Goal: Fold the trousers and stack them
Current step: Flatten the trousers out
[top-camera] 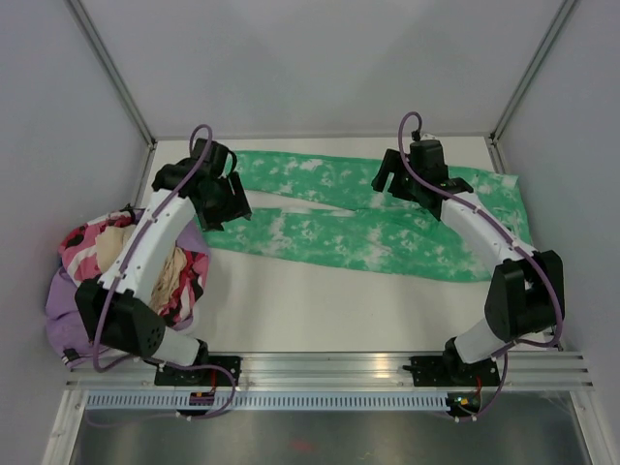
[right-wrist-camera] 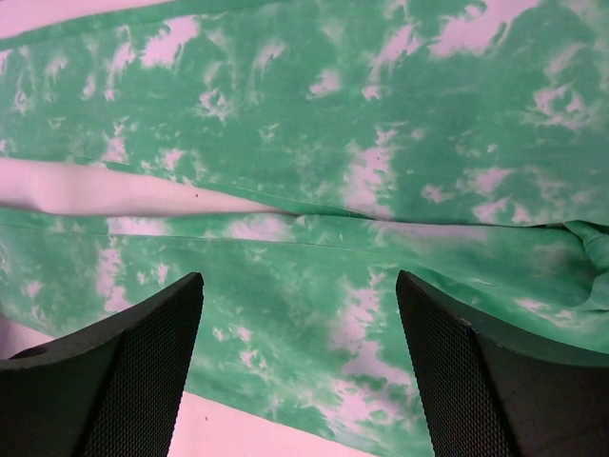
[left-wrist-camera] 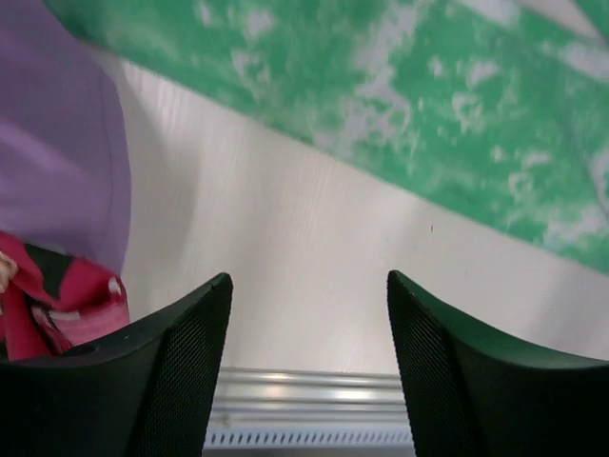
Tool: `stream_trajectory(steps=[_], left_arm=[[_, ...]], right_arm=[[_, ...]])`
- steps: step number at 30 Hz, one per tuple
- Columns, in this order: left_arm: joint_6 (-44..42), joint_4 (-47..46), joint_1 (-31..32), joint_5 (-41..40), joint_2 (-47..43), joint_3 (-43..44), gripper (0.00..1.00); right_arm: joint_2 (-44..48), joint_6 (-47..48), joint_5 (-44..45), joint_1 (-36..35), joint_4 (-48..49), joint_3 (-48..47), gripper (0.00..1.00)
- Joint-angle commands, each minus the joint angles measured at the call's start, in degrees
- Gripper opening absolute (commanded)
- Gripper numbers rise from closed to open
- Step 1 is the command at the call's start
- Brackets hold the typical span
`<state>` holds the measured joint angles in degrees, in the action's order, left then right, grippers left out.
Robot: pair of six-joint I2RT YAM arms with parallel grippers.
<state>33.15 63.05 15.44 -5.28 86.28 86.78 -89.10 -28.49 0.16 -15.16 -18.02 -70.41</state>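
Observation:
The trousers (top-camera: 368, 218) lie spread across the back of the table, bright green with white mottling, the two legs running left and parting in a narrow V. My left gripper (top-camera: 231, 205) hovers at their left end, open with nothing between its fingers. In the left wrist view the left gripper (left-wrist-camera: 307, 278) is over bare tabletop, and the trousers (left-wrist-camera: 428, 105) run across the upper right. My right gripper (top-camera: 395, 179) hangs above the trousers near the crotch. In its wrist view the right gripper (right-wrist-camera: 300, 276) is open and empty above the trousers (right-wrist-camera: 314, 143), where the legs meet.
A heap of other clothes (top-camera: 126, 262), pink, cream and purple, sits at the table's left edge beside the left arm. Purple cloth (left-wrist-camera: 57, 143) and a red-pink piece (left-wrist-camera: 57, 305) show in the left wrist view. A metal rail (top-camera: 329, 373) runs along the near edge.

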Motion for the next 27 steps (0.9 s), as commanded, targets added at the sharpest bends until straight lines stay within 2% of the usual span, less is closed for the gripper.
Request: stream_trajectory(steps=[1,3,4,5,6,7,9,13,18,20,21,23,27], left_arm=[[6.92,3.75,1.34,9.22,-6.21,-8.34,0.71],[10.33,5.33,1.43,9.94,-7.26,-12.32,0.67],[11.84,5.68,1.43,9.76,-8.22,-15.99,0.61],[15.25,6.03,1.43,9.15,-8.93,-17.51,0.46],[17.11,6.04,1.43,8.8,-9.72,-19.09,0.36],[19.39,6.12,1.43,8.1,-11.9,-22.59,0.19],[25.37,6.65,1.35,5.55,-14.2,-27.69,0.04],[31.44,5.69,1.17,-0.51,-18.51,-35.18,0.02],[37.6,4.81,-0.94,-5.96,-17.12,-40.36,0.02],[39.18,2.36,-2.69,-7.64,-15.28,-42.65,0.02],[38.06,1.04,-6.18,-7.64,-14.39,-44.23,0.02],[40.22,1.37,-9.19,-11.23,-12.55,-44.33,0.02],[47.44,4.63,-10.43,-14.32,-11.48,-44.77,0.02]], right_arm=[[-2.21,2.12,-2.0,-0.05,1.24,-2.0,0.89],[-3.53,2.47,-1.49,-0.05,0.71,-2.27,0.89],[-3.62,2.56,-0.61,-0.05,0.62,-1.75,0.89],[-3.62,2.74,1.75,-0.05,0.71,-1.4,0.89],[-3.62,2.91,2.55,-0.05,0.62,-1.05,0.89],[-3.71,3.18,3.87,0.04,0.44,-0.96,0.89],[-4.33,3.53,4.93,-0.05,-0.87,-2.0,0.89],[-4.77,3.27,5.72,0.04,-1.23,-2.8,0.89],[-3.98,2.3,6.78,0.04,-2.28,-3.07,0.89],[-3.63,1.77,7.39,0.04,-2.11,-2.89,0.89],[-3.62,1.42,7.39,0.04,-2.11,-3.06,0.89],[-4.06,1.16,7.22,0.04,-3.24,-3.68,0.89],[-3.63,0.89,8.44,-0.05,-4.39,-3.94,0.89]])
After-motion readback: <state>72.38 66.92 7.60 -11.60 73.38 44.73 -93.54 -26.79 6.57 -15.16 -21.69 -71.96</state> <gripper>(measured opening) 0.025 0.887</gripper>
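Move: The red cloth bulging from the basket's right side lies behind the left hand, about 15 cm back, some 10 cm to its left and 14 cm below. Next to that cloth, the purple cloth lies about 3 cm back and 12 cm left of the hand, and the beige cloth about 12 cm back and 21 cm left. The near trouser leg's left end is some 4 cm ahead, 6 cm left and 19 cm below. From the right hand, the red cloth is about 25 cm back and 46 cm left, 12 cm lower. The left hand leaves the near trouser leg, swooping back about 17 cm and down some 15 cm to the basket's right side while its fingers shut empty; once low it sweeps left about 8 cm, turning counter-clockwise to some 45 degrees, its closed fingertips coming against the red cloth and pushing it towards the basket. The right hand, open and holding nothing, sinks 3 to 4 cm over the trousers with a small shift to its right and then hovers clear of them. ##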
